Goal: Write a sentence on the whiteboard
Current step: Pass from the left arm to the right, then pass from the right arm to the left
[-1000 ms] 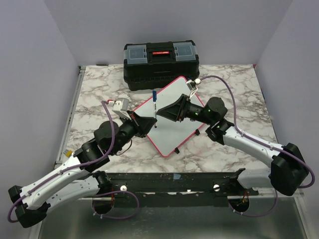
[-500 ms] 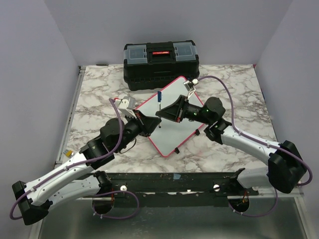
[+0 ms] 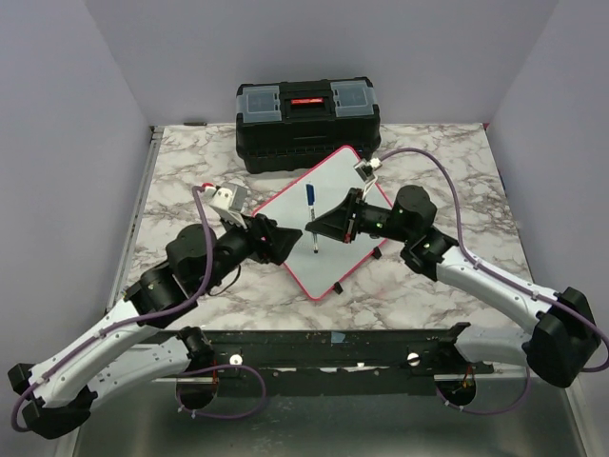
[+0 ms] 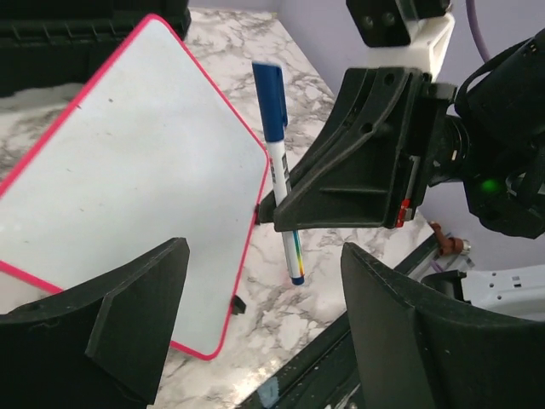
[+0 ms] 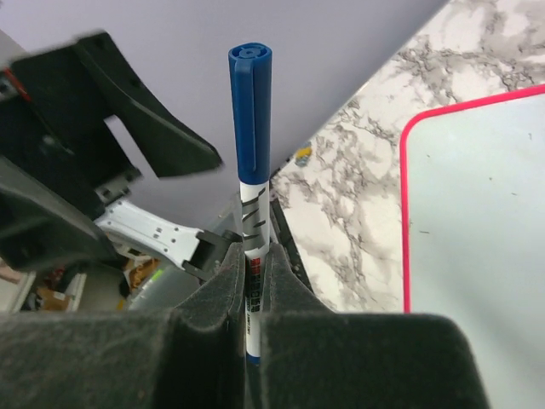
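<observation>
The whiteboard lies turned like a diamond on the marble table; it has a red rim and a blank white face, also seen in the left wrist view and the right wrist view. No sentence shows on it. My right gripper is shut on a white marker with a blue cap, held upright above the board's near-left edge; the marker also shows in both wrist views. My left gripper is open and empty, facing the marker from the left, jaws wide apart.
A black toolbox with clear lid compartments stands at the back of the table, just beyond the board's far corner. The black rail runs along the table's near edge.
The right gripper has carried the marker a little right and nearer over the board. The left arm has drawn back to the left, its gripper still open.
</observation>
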`<state>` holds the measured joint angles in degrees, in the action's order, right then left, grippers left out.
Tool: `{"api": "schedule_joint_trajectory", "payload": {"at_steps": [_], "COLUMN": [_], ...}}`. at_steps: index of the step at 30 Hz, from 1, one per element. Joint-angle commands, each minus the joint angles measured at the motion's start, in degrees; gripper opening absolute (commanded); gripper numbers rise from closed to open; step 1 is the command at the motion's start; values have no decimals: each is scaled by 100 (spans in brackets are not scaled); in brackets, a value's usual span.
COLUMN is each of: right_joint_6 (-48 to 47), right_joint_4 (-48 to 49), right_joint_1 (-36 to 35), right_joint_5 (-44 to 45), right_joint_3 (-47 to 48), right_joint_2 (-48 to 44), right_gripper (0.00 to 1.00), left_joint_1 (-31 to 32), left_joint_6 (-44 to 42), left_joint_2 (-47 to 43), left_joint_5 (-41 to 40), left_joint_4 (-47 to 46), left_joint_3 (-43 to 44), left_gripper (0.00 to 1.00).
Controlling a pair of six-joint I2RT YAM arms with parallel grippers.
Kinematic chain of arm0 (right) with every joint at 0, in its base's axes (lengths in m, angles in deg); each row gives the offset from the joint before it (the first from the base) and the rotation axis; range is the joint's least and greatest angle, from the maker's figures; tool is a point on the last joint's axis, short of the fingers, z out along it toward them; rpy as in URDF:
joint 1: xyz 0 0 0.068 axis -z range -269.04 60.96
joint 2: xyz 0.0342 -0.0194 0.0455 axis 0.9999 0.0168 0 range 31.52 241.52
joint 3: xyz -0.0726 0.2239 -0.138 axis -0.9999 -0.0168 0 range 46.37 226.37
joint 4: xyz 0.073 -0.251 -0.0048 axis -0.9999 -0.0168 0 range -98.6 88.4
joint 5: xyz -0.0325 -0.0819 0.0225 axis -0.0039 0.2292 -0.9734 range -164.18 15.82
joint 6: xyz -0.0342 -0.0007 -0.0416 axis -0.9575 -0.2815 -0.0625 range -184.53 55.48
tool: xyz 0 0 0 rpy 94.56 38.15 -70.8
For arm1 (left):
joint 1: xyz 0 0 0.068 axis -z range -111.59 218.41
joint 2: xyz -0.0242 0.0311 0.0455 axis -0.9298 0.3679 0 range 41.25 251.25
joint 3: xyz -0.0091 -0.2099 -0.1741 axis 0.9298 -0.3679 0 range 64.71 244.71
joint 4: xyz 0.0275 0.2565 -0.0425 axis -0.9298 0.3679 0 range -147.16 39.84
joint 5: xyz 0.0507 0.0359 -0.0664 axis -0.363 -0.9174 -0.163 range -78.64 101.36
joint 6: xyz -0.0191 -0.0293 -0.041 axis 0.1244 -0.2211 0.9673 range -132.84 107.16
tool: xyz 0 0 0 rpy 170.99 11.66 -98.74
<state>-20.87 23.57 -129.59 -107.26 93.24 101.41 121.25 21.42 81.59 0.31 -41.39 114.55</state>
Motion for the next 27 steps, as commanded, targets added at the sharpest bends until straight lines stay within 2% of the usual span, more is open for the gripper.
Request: {"api": "schedule_joint_trajectory", "payload": {"at_steps": [1, 7, 14, 19, 27], "right_joint_6": [-864, -1488, -1959, -1953, -1814], "right_joint_4": [-998, -1639, -1946, -1923, -1814], "right_joint_1": [-31, -31, -30, -31, -32], "right_joint_5": [-260, -863, -1339, -1823, -2459], "right_joint_3": [246, 421, 377, 323, 283], "right_joint_2": [-111, -127, -296, -365, -483], "right_gripper": [1, 1, 1, 1, 1], "left_joint_1": [-290, -1168, -1935, -2161, -2463], "left_joint_6": [-968, -1567, -1984, -2138, -2162], "left_joint_2": [-123, 233, 771, 1249, 1610], "left_joint_5": [394, 2152, 4260, 4811, 5858], "left_joint_4": [1087, 1971, 2412, 2747, 2671], "left_joint_3": [708, 1605, 2230, 2555, 2583], "left_gripper": [74, 74, 75, 74, 69]}}
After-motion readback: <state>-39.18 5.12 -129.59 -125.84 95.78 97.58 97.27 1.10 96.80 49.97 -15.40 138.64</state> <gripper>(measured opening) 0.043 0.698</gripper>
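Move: The marker is already in the right hand's shut fingers, its middle about 1 cm ahead of and 1 cm above the pinch, cap upward. From the right hand the whiteboard's middle lies some 12 cm ahead, 4 cm right and 22 cm below; the toolbox stands about 34 cm ahead, 1 cm left. From the open left hand the whiteboard is roughly 14 cm ahead, 8 cm right and 24 cm below, the marker 2 cm ahead, 4 cm right, level. Keeping its pinch on the marker, the right hand draws it back about 6.5 cm and away from the left gripper, sinking some 3 cm early on before easing up a little, while the wrist turns about 20 degrees counter-clockwise and the fingertips dip slightly. The left hand, still open and clear of the marker, first lifts about 5 cm and shifts left, then gives back most of that and settles slightly back, its fingers swinging clockwise some 30 degrees to point more to the right. ##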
